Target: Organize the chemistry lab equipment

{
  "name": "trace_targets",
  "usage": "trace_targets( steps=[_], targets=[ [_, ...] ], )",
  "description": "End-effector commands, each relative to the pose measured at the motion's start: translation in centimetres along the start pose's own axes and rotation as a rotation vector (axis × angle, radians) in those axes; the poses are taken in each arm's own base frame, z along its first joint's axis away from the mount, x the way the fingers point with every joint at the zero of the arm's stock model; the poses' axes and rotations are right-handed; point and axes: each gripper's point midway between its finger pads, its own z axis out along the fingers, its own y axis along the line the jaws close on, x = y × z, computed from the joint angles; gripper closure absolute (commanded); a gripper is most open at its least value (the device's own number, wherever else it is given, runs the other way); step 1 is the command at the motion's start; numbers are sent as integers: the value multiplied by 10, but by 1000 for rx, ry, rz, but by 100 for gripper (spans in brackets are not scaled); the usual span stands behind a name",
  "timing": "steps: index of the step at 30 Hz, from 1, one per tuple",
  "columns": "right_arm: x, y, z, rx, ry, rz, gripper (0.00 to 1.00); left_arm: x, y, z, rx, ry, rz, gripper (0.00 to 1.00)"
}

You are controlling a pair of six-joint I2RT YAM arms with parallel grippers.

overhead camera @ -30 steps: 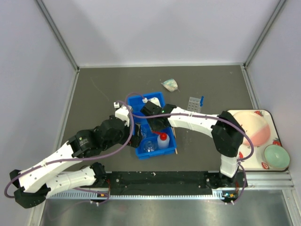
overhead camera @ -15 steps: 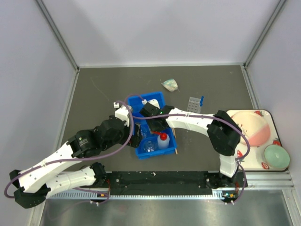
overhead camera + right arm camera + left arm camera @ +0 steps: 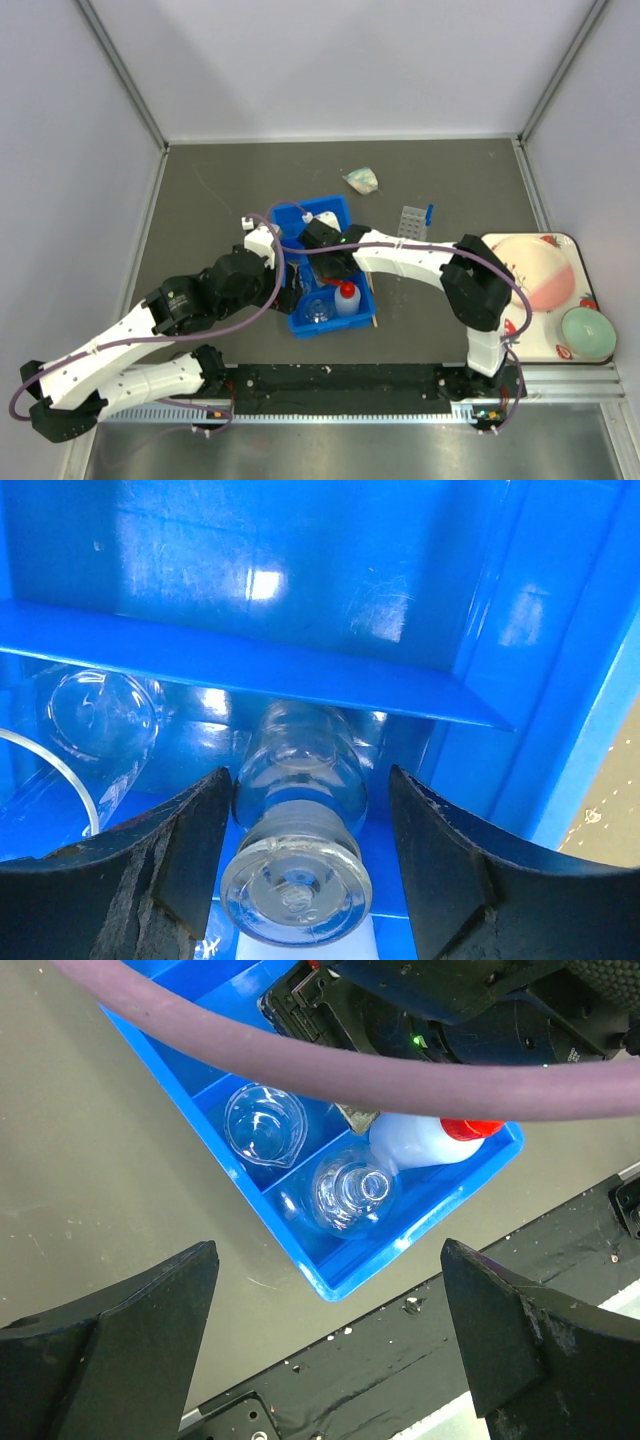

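Note:
My right gripper (image 3: 310, 795) reaches down into the blue bin (image 3: 312, 331). Its jaws stand open around a clear stoppered glass bottle (image 3: 300, 780) that rests in a compartment, with a gap on the right side. A clear beaker (image 3: 262, 1125) lies in the compartment to the left. A round glass flask (image 3: 350, 1190) and the white squeeze bottle (image 3: 425, 1140) with its red nozzle sit in the bin's near end. My left gripper (image 3: 328, 1252) hangs open and empty above the table at the bin's near corner. The tube rack (image 3: 413, 221) with a blue-capped tube (image 3: 429, 213) stands right of the bin.
A wooden clamp (image 3: 374, 305) lies along the bin's right side. A small clear item (image 3: 361, 179) rests on the table behind the bin. The strawberry tray (image 3: 545, 300) with a pale green bowl (image 3: 586, 333) sits at the right edge.
My right gripper sank slightly into the bin, and its jaws have widened off the glass bottle. The left arm has not moved.

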Motion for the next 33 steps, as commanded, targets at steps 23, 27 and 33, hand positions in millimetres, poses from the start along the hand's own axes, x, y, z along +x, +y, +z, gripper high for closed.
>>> trace_targets(
  steps=[23, 27, 33],
  targets=[
    [-147, -77, -167, 105, -451, 101, 31, -22, -15, 17, 20, -47, 47, 1],
    [-166, -114, -146, 128, -438, 159, 32, -29, -17, 28, -2, -46, 49, 1],
    [-205, -159, -110, 140, -438, 217, 31, -43, -18, 44, 3, -41, 19, 1]
  ],
)
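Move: The right gripper sits half open around the tall glass in the blue box, the glass just between and below its fingers. From it, the plastic bag lies about 20 cm ahead and 7 cm to the right, some 9 cm lower. The test-tube rack is roughly 8 cm ahead and 17 cm right, and the wash bottle 6 cm back and 3 cm right. From the left gripper the bag is about 30 cm ahead, 16 cm right and well below. Lift the right gripper, fingers kept half open, straight up from around the tall glass and out of the box for some 15 cm, tipping the fingers forward about 20 degrees. Then swing it forward and right over the table, high up between bag and rack, turning slightly clockwise. Meanwhile ease the open left gripper about 4 cm forward and right, sinking slightly, towards the glass. ##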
